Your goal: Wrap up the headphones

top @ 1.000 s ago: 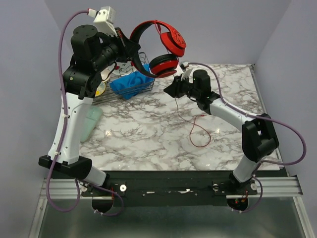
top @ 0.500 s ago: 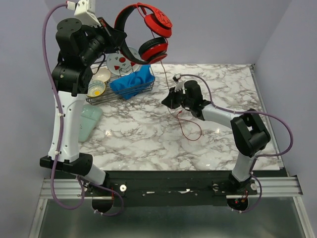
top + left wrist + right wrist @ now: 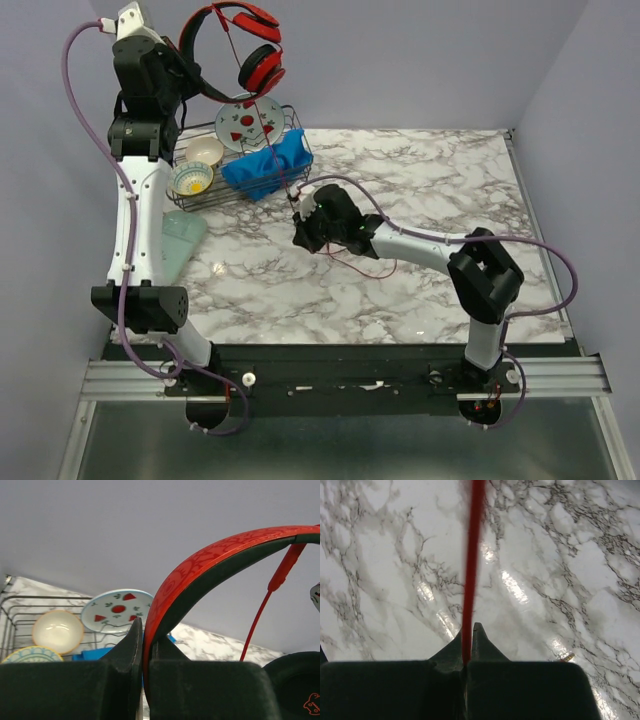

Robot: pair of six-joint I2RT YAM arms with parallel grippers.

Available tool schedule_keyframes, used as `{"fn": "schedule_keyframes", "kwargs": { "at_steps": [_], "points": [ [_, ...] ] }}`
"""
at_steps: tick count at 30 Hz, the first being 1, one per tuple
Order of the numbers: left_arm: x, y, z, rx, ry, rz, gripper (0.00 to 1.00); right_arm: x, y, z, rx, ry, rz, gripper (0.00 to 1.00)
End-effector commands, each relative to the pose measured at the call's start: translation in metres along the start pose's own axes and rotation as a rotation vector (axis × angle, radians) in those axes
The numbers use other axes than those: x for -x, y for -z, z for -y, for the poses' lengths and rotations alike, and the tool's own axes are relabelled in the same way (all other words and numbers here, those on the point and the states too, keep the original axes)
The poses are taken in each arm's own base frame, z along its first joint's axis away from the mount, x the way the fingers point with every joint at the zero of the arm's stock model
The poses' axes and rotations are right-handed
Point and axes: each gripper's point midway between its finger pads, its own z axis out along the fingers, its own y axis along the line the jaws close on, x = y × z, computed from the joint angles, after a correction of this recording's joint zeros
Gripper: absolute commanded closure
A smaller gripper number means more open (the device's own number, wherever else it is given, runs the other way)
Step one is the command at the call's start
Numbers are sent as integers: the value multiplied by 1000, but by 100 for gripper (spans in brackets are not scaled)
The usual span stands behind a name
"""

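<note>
The red headphones (image 3: 240,40) hang high at the back left, above the dish rack. My left gripper (image 3: 187,68) is shut on their black-lined headband (image 3: 225,555), which sits pinched between the fingertips of the left gripper (image 3: 145,630). One black ear pad (image 3: 295,680) shows at the lower right of the left wrist view. The thin red cable (image 3: 285,170) runs down from the cups to my right gripper (image 3: 300,228), low over the marble in front of the rack. The right gripper (image 3: 469,632) is shut on the cable (image 3: 472,555). Slack cable (image 3: 350,262) loops on the table; its plug (image 3: 566,657) lies there.
A wire dish rack (image 3: 190,205) at the back left holds a watermelon-patterned plate (image 3: 250,122), two bowls (image 3: 205,151) (image 3: 190,179) and a blue insert (image 3: 265,165). A pale green object (image 3: 180,245) lies on the marble by the left arm. Grey walls enclose the back and sides.
My left arm swung the headphones to the left. My right gripper travelled left across the table toward the rack and closed on the cable, drawing it taut.
</note>
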Motion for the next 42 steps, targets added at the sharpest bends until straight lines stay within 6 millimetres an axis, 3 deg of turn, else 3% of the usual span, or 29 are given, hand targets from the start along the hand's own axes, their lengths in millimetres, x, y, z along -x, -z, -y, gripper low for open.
{"fn": "schedule_keyframes", "kwargs": {
  "at_steps": [1,3,5,7,8,10,11,13,14,16,17,18,19,20,21,26,29,30,33,36,42],
  "points": [
    [44,-17,-25,125,-106,239,100,-16,7,-25,-42,200,-162,99],
    [46,-23,-43,197,-187,285,100,-17,12,-39,-52,268,-192,99],
    [38,-30,-61,257,-258,284,100,-5,23,-48,-67,311,-188,99],
    [43,-32,-72,303,-346,331,100,4,32,-57,-56,324,-175,99],
    [31,-37,-83,327,-372,313,100,13,43,-61,-52,333,-160,99],
    [32,-40,-92,361,-442,341,100,26,55,-71,-38,355,-133,99],
    [19,-45,-102,378,-473,317,100,38,65,-75,-35,367,-110,99],
    [11,-50,-104,383,-539,327,100,51,78,-81,-30,371,-79,99],
    [-9,-55,-107,385,-615,285,100,60,85,-83,-30,373,-62,99],
    [-19,-57,-101,366,-682,299,100,81,103,-80,-73,379,-10,99],
    [-41,-59,-106,366,-780,249,100,88,111,-78,-88,388,2,99],
    [-46,-59,-91,333,-813,276,100,103,123,-77,-110,393,39,99],
    [-56,-59,-86,313,-868,268,100,112,132,-70,-161,400,56,99],
    [-79,-58,-89,302,-922,231,100,119,140,-65,-195,424,69,99],
    [-84,-54,-72,270,-1000,255,100,128,147,-58,-236,432,86,99],
    [-147,-42,-51,108,-1143,169,100,182,197,-17,-439,445,179,99],
    [-182,-29,-37,-20,-1197,98,100,201,223,26,-577,422,199,99],
    [-190,-23,-32,-72,-1201,65,100,203,233,49,-642,405,189,99],
    [-215,-4,-22,-190,-1173,-32,100,209,252,89,-727,367,192,99],
    [-238,22,-11,-292,-1184,-103,100,216,262,114,-739,338,223,99],
    [-278,72,16,-506,-1147,-299,100,231,271,141,-724,291,275,99]
  ]
}}
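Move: My left hand already grips the headband. The cord's pinch point in my right fingers lies about 15 cm back, 18 cm right and 38 cm below it. Under my left hand, 12 cm ahead and 44 cm down, is the dish rack; its plate stands 14 cm ahead, 5 cm right, 35 cm down. From my right hand the headphones hang about 17 cm ahead, 9 cm left and 40 cm up; the blue cloth is 24 cm ahead, 10 cm left, 6 cm lower. I bring the headphones down past the cord: my left hand curves forward-left while sinking, then sweeps right and back, rolling its left side up by some 65 degrees. Meanwhile my right hand keeps its pinch on the cord, dips back about 7 cm, then climbs some 27 cm and swings forward and right, fingers tipping up. Both grips stay shut. ##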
